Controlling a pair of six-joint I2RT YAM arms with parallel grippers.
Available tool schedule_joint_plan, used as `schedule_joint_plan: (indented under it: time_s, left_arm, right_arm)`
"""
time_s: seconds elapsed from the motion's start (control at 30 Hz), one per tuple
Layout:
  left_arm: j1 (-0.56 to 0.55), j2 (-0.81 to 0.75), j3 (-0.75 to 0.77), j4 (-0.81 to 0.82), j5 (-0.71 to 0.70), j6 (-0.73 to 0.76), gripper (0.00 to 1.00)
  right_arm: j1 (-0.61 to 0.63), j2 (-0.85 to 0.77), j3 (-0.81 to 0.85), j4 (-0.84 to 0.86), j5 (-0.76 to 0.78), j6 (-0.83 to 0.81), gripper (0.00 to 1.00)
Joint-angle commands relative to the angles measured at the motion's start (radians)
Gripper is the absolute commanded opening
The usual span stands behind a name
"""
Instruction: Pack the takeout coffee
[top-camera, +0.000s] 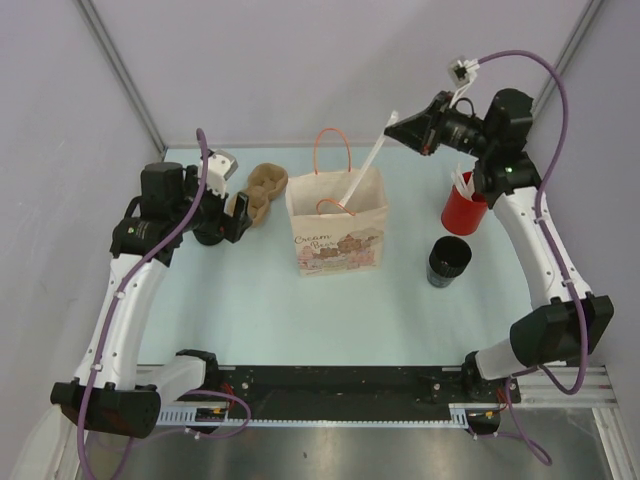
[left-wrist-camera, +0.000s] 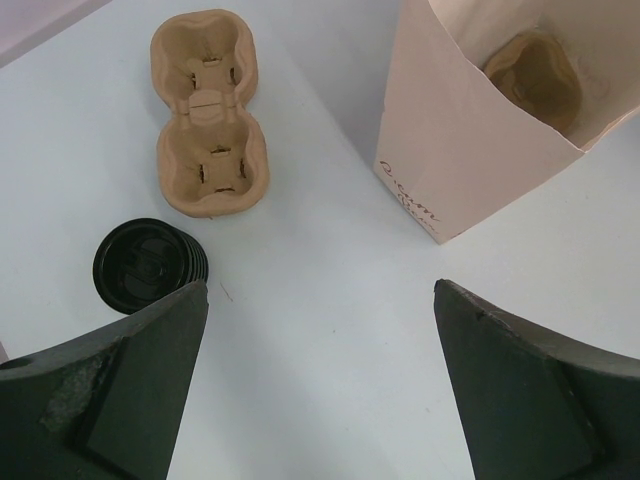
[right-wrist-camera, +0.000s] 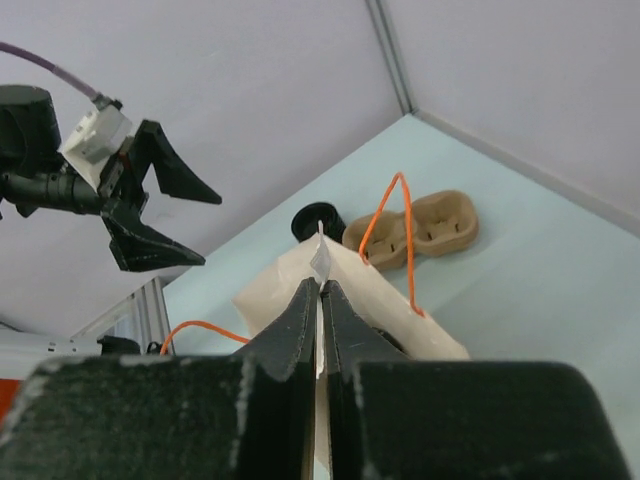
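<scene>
The takeout coffee (left-wrist-camera: 148, 265), a short black cup with a ringed lid, stands on the table below my left gripper (left-wrist-camera: 320, 290). That gripper hangs open with nothing between its fingers. From the right wrist the coffee (right-wrist-camera: 320, 218) shows just behind the paper bag (right-wrist-camera: 350, 300). My right gripper (top-camera: 395, 125) is raised above and right of the bag (top-camera: 338, 225). It is shut on a thin white stick (top-camera: 365, 170) that slants down into the bag's mouth. The stick's tip (right-wrist-camera: 320, 255) pokes out past the pressed-together fingers.
A brown two-cup pulp carrier (left-wrist-camera: 210, 115) lies between the coffee and the bag (left-wrist-camera: 470, 130); a brown pulp shape (left-wrist-camera: 530, 65) shows inside the bag. A red cup of white sticks (top-camera: 463, 208) and another black cup (top-camera: 449, 262) stand at the right.
</scene>
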Motion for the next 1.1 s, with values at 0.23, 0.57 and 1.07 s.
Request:
schedule_joint_plan:
  time_s: [0.23, 0.57, 1.07]
  left_arm:
    - [0.012, -0.009, -0.017, 0.034, 0.006, -0.014, 1.00]
    - [0.012, -0.007, -0.015, 0.036, 0.006, -0.016, 0.99]
    - [0.010, -0.001, -0.014, 0.034, 0.012, -0.017, 0.99]
  right_arm:
    - [0.091, 0.047, -0.087, -0.137, 0.078, -0.157, 0.00]
    - [0.134, 0.072, -0.172, -0.179, 0.112, -0.214, 0.00]
    - [0.188, 0.001, -0.299, -0.112, 0.247, -0.240, 0.00]
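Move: The right gripper holds the straw near its upper end, with the lower end slanting left and already over the mouth of the bag. The bag stands about 10 cm left and 5 cm ahead, its middle roughly 34 cm below. The red straw cup is some 19 cm right and 12 cm ahead; the black cup is 17 cm right, level fore and aft. From the left gripper the bag is about 20 cm right and 12 cm ahead. Lower the right gripper about 18 cm towards the bag's open mouth, easing some 5 cm left, mostly early on, so the held straw goes down inside the bag at its right end. Tip the fingers down and to the left by a bit over 20 degrees as you sink, keeping them shut on the straw throughout. ##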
